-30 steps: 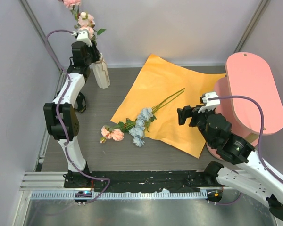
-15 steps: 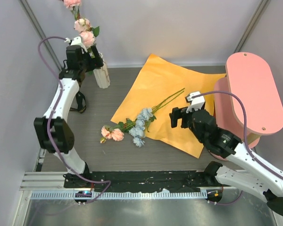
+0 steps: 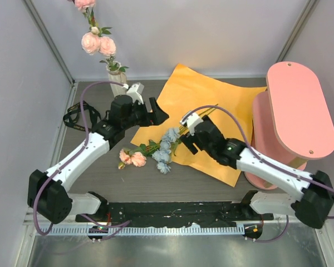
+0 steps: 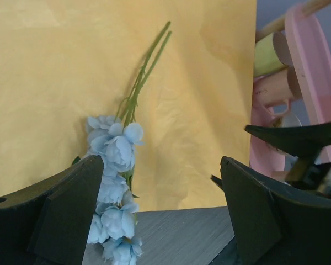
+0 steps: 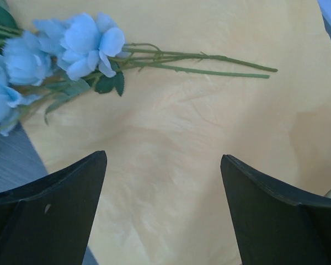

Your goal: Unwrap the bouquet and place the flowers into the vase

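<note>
The cream vase (image 3: 118, 82) stands at the back left with a tall stem of pink flowers (image 3: 98, 43) upright in it. Other flowers lie flat across the lower left edge of the orange paper (image 3: 211, 100): pale blue clusters (image 3: 166, 146), pink and peach blooms (image 3: 132, 158). My left gripper (image 3: 155, 114) hovers open just above and left of them; its wrist view shows the blue clusters (image 4: 113, 149) by its left finger. My right gripper (image 3: 185, 139) is open over the paper beside the green stems (image 5: 209, 63), with the blue clusters (image 5: 83, 38) ahead of it. Neither holds anything.
A tall pink oval shelf stand (image 3: 292, 105) occupies the right side, partly on the paper's corner. A black ribbon (image 3: 72, 114) lies on the table at the left, near the wall. Grey walls close in on both sides.
My left gripper opened, let go of the pink stem now standing in the vase, and swung right and nearer to the paper. My right arm reached left toward the lying flowers.
</note>
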`<state>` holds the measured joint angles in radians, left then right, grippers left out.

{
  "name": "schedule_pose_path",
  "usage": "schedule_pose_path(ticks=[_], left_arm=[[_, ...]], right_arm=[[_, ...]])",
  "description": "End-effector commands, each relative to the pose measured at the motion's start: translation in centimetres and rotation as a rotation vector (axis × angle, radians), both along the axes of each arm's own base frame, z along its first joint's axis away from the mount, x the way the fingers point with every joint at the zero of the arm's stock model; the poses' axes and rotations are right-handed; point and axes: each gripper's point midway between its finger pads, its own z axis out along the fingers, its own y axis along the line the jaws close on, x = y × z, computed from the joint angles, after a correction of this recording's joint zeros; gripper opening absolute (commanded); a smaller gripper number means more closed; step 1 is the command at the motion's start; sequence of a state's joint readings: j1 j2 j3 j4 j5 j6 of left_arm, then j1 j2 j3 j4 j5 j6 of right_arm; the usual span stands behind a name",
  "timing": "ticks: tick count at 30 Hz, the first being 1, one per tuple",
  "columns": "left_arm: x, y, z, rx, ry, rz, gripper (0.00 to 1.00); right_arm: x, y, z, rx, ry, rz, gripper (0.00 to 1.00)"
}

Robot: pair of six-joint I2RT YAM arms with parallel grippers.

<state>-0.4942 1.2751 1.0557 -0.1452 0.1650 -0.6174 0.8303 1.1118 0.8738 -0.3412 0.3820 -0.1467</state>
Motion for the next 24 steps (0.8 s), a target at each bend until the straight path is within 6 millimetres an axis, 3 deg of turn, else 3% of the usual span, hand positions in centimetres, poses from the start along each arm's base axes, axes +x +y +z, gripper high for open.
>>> schedule_pose_path(ticks=[1, 5, 6, 10, 11, 13, 14, 20, 24], left_arm=[[0.3, -3.0, 2.9, -0.093, -0.073, -0.135, 0.89], [-1.5, -3.3, 2.9, -0.118, -0.058, -0.198, 0.88], [-1.7, -3.0, 2.4, -0.108, -0.058, -0.193, 0.89], [-1.2, -0.3, 3.3, -0.006, -0.131, -0.135, 0.91], [-1.2, 0.2, 3.6, 0.002, -0.144, -0.126, 0.91], [-0.9, 1.1, 3.5, -0.007, -0.146, -0.107, 0.92], [-0.7, 1.3, 3.9, -0.024, -0.155, -0.096, 0.92], [-0.3, 1.8, 4.5, -0.104, -0.141, -0.108, 0.92], [-0.3, 2.4, 4.9, -0.14, -0.139, -0.097, 0.92]], right_arm=[[3.7, -0.9, -0.8, -0.351, -0.081, 0.04, 0.87], [7.6, -1.8, -2.2, -0.571, -0.065, 0.088, 0.79], [8.6, -1.6, -3.3, -0.601, -0.055, 0.119, 0.74], [11.4, -0.2, -4.4, -0.665, -0.145, 0.35, 0.73], [13.0, -1.1, -4.3, -0.691, -0.189, 0.381, 0.72], [13.8, -1.6, -6.2, -0.695, -0.189, 0.472, 0.73], [15.1, -2.2, -6.1, -0.71, -0.238, 0.504, 0.72], [17.9, -2.9, -9.2, -0.71, -0.246, 0.625, 0.71], [19.2, -2.2, -9.8, -0.746, -0.306, 0.673, 0.67]])
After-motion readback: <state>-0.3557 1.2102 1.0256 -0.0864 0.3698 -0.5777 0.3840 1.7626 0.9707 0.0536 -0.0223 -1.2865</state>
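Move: The blue flowers' stems, lying on the orange wrapping, are about 17 cm ahead of the right hand, 4 cm to its right and 17 cm below. Their blossoms are roughly 2 cm ahead and 12 cm to its left; the peach flowers sit some 26 cm left and 2 cm back. From the left hand the stems are about 11 cm ahead, 17 cm right and 24 cm below. Right hand reaches 17 cm forward, sinking 12 cm towards the blue stems, turning counter-clockwise, left side down, fingers narrowing. ##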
